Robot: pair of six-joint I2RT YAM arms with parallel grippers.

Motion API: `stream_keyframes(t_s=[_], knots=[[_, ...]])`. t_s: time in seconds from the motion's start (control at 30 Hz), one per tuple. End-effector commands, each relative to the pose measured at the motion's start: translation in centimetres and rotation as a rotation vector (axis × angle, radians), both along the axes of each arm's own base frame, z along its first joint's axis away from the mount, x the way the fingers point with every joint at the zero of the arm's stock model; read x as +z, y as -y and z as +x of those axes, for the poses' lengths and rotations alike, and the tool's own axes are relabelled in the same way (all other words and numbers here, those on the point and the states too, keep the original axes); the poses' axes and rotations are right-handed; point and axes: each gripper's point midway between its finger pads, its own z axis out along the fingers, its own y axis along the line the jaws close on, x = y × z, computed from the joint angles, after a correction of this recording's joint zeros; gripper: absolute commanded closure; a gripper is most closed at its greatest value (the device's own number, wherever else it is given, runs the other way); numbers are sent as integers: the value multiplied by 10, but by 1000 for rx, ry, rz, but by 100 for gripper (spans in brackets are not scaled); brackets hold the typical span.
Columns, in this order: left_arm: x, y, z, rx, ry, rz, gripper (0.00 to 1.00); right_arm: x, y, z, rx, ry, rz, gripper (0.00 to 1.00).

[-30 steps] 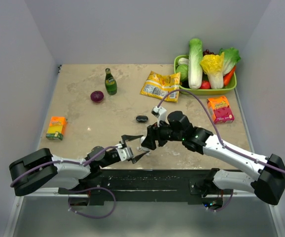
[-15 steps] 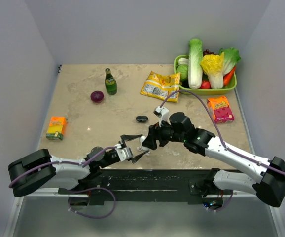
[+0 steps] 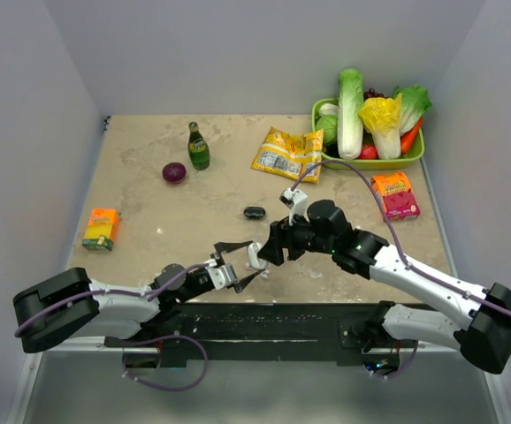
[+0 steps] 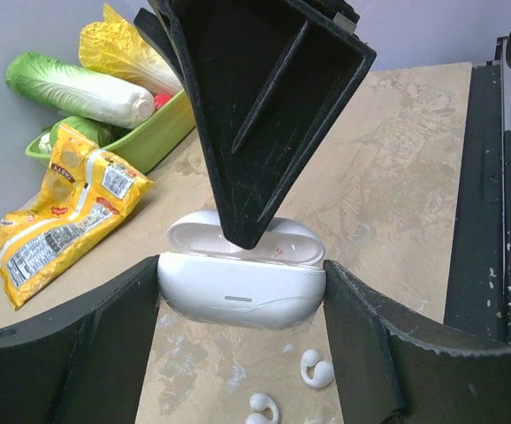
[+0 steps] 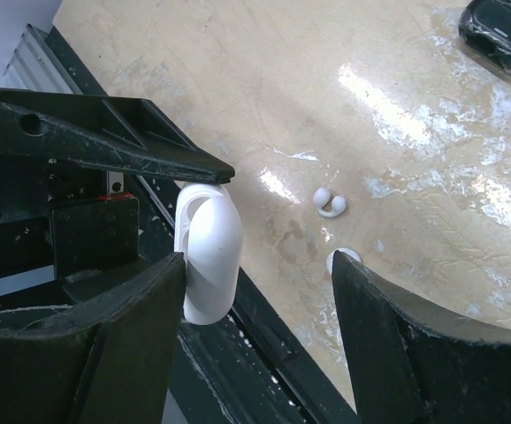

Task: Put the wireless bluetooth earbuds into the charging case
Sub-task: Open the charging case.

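The charging case (image 4: 238, 291), white and oval, hangs well above the table's near edge with my left gripper (image 4: 240, 276) shut on its two ends. Its lid stands partly open. The top view shows the case (image 3: 255, 257) between both arms. My right gripper (image 5: 257, 265) is open. One of its fingers (image 4: 255, 115) has its tip in the gap at the lid and touches the case (image 5: 208, 252); the other stands well apart. Two earbuds (image 4: 316, 368) (image 4: 263, 409) lie loose on the table below the case. In the right wrist view one earbud (image 5: 331, 203) shows fully and another (image 5: 344, 258) is half hidden.
A small black object (image 3: 254, 212) lies behind the grippers. Farther back are a green bottle (image 3: 198, 147), a red onion (image 3: 174, 172), a yellow snack bag (image 3: 286, 153) and a green basket (image 3: 328, 157) of vegetables. An orange box (image 3: 102, 228) sits left, a pink box (image 3: 395, 194) right.
My right arm has shifted slightly to the right, and its finger stays at the case. The left gripper holds the case in the same place.
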Motion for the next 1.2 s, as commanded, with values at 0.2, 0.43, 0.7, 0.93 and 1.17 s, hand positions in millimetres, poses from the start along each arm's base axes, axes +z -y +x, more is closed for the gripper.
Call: stream_keyframes(t_s=[0.2, 0.43, 0.7, 0.93, 1.17], knots=[[121, -27, -18, -1, 261, -425, 100, 10, 11, 11, -72, 36, 18, 31], [120, -28, -17, 6, 256, -424, 100, 34, 5, 8, -60, 73, 110, 31], [121, -27, -16, 8, 252, -430, 100, 41, -7, 3, -8, 52, 161, 41], [122, -26, -16, 6, 250, -434, 100, 25, -9, 5, -8, 29, 131, 50], [125, -28, -17, 6, 258, -444, 100, 15, -5, 8, -25, 23, 98, 54]])
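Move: The left hand already grips the charging case between its fingertips, its lid partly raised with the right hand's rear fingertip in the opening. From the right hand point the case lies about 3 cm back, 3 cm left and 1 cm lower. The white earbuds lie on the table some 11 cm straight below the case; the black case is about 15 cm farther out than the charging case, also some 11 cm below it. With the left hand holding the charging case still, the right hand draws about 1 cm to its right, then lifts some 3 cm, its rear fingertip levering the lid farther up from inside. It then sinks back nearly 2 cm and eases left again, rolled about 5 degrees with its left side raised, while its fingers close by about a third and the fingertip stays close to the lid. ##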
